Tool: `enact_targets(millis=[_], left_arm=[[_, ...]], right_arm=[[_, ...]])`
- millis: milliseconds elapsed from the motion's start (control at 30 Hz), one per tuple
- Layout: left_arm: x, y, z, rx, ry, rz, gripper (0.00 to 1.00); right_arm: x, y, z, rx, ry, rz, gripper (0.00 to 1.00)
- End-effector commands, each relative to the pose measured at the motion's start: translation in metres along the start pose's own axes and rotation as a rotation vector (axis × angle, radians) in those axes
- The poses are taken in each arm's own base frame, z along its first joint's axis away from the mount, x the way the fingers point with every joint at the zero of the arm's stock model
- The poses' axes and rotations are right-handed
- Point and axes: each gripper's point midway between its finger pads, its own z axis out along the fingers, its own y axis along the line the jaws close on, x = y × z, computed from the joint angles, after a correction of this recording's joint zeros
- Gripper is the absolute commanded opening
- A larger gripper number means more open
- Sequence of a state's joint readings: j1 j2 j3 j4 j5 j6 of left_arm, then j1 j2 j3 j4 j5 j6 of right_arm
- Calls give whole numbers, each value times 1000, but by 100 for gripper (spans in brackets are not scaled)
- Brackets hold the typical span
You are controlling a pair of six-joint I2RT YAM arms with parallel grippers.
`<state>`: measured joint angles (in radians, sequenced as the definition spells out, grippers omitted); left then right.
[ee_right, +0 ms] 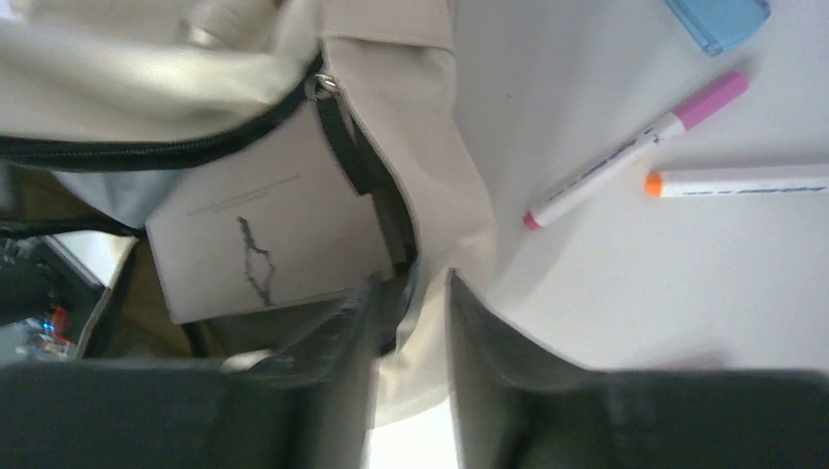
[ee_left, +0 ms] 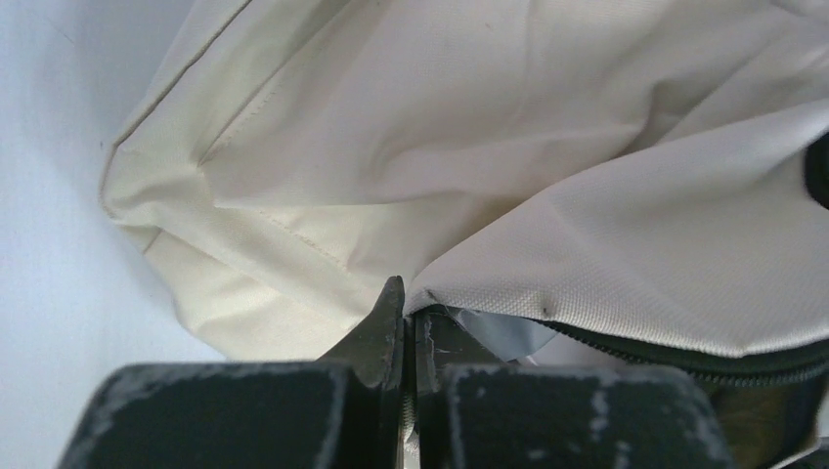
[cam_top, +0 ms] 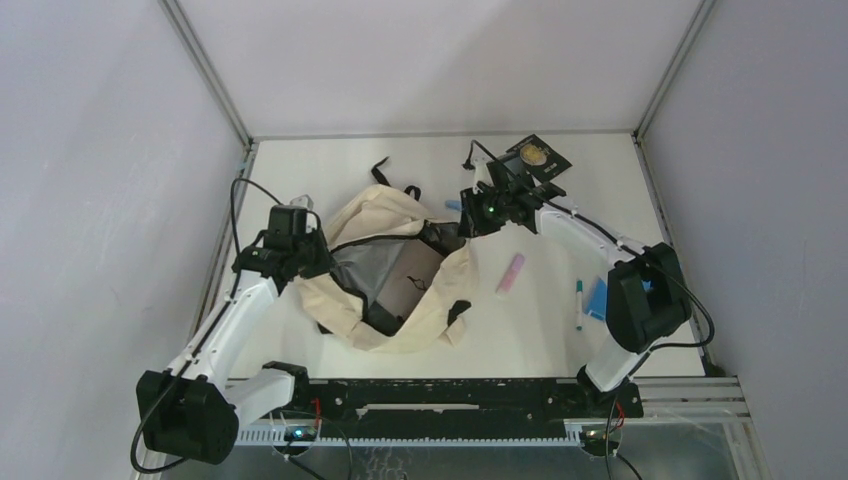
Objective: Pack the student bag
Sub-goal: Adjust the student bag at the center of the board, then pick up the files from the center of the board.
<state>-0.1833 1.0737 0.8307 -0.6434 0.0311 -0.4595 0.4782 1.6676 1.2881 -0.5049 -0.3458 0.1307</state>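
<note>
The student bag [cam_top: 385,215] lies open in the middle of the table, cream fabric with black zip trim, mouth facing up. Inside it rests a pale notebook [ee_right: 264,244] with a dark squiggle on its cover. My left gripper [cam_top: 318,260] is at the bag's left side; in the left wrist view it [ee_left: 409,308] is shut on the bag's zip edge [ee_left: 587,337]. My right gripper [cam_top: 468,228] is at the bag's right rim. Its fingers [ee_right: 411,283] stand apart with the cream rim [ee_right: 430,322] lying loosely between them.
A pink-capped marker [ee_right: 635,147], an orange-capped marker [ee_right: 733,183] and a blue object [ee_right: 719,20] lie beside the bag's right side. A pink stick [cam_top: 511,273], a green-capped pen [cam_top: 578,303] and a blue item [cam_top: 597,298] lie further right. A black card [cam_top: 535,157] sits at the back.
</note>
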Motion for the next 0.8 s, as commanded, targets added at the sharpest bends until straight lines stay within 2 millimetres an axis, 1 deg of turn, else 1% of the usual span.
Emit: enact_targets(millis=[0, 33, 67, 100, 167, 233, 300, 400, 433, 467, 533, 600, 700, 767], left_arm=[[-19, 2, -12, -18, -71, 23, 0], [-24, 1, -13, -18, -82, 20, 0], [-28, 0, -14, -23, -93, 19, 0], [-33, 0, -16, -32, -105, 18, 0], [-45, 1, -21, -57, -134, 11, 0], [-58, -2, -26, -64, -166, 2, 0], [-73, -3, -31, -81, -200, -12, 0], [-96, 0, -37, -117, -233, -38, 0], [-105, 2, -39, -135, -240, -46, 0], [-113, 4, -41, -147, -247, -51, 0], [-128, 9, -44, -182, -252, -38, 0], [-142, 16, -55, -242, -277, -26, 0], [-161, 20, -67, -284, -329, -37, 0], [-165, 20, -67, -290, -344, -63, 0]], right_arm=[[-29, 27, -19, -85, -117, -65, 55], [-30, 31, -19, -80, -123, -62, 63], [-30, 34, -19, -73, -130, -56, 67], [-32, 38, -20, -69, -140, -46, 70], [-39, 45, -31, -73, -185, -22, 72], [-45, 43, -43, -53, -243, 24, 77], [-49, 30, -54, 0, -289, 107, 78], [-40, 3, -62, 72, -315, 246, 76], [-34, -9, -63, 117, -324, 284, 76], [-21, -20, -61, 153, -314, 316, 75], [-4, -36, -63, 199, -310, 379, 75], [12, -49, -66, 240, -307, 417, 75], [33, -74, -81, 334, -327, 489, 75], [44, -93, -95, 412, -355, 541, 74]])
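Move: The left fingers still pinch the student bag's left rim; the bag's middle lies about 13 cm right, 2 back and 9 below, the book inside it 18 cm right and 2 back. The right fingers, already part open, are at its right rim; next for that hand is the pink highlighter, roughly 12 cm right, 4 back and 12 below, with the purple marker 6 ahead and 3 right and the orange marker 9 ahead and 9 right. Up, forward and to the left goes the left hand after a brief hold, about 13 cm in all, keeping its pinch and drawing the bag by its left rim. The right hand comes free of the right rim, opens wide while rising some 5 cm, then swings right and down towards the pink highlighter, ending about 10 cm right of where it began, turned some 30 degrees clockwise. ##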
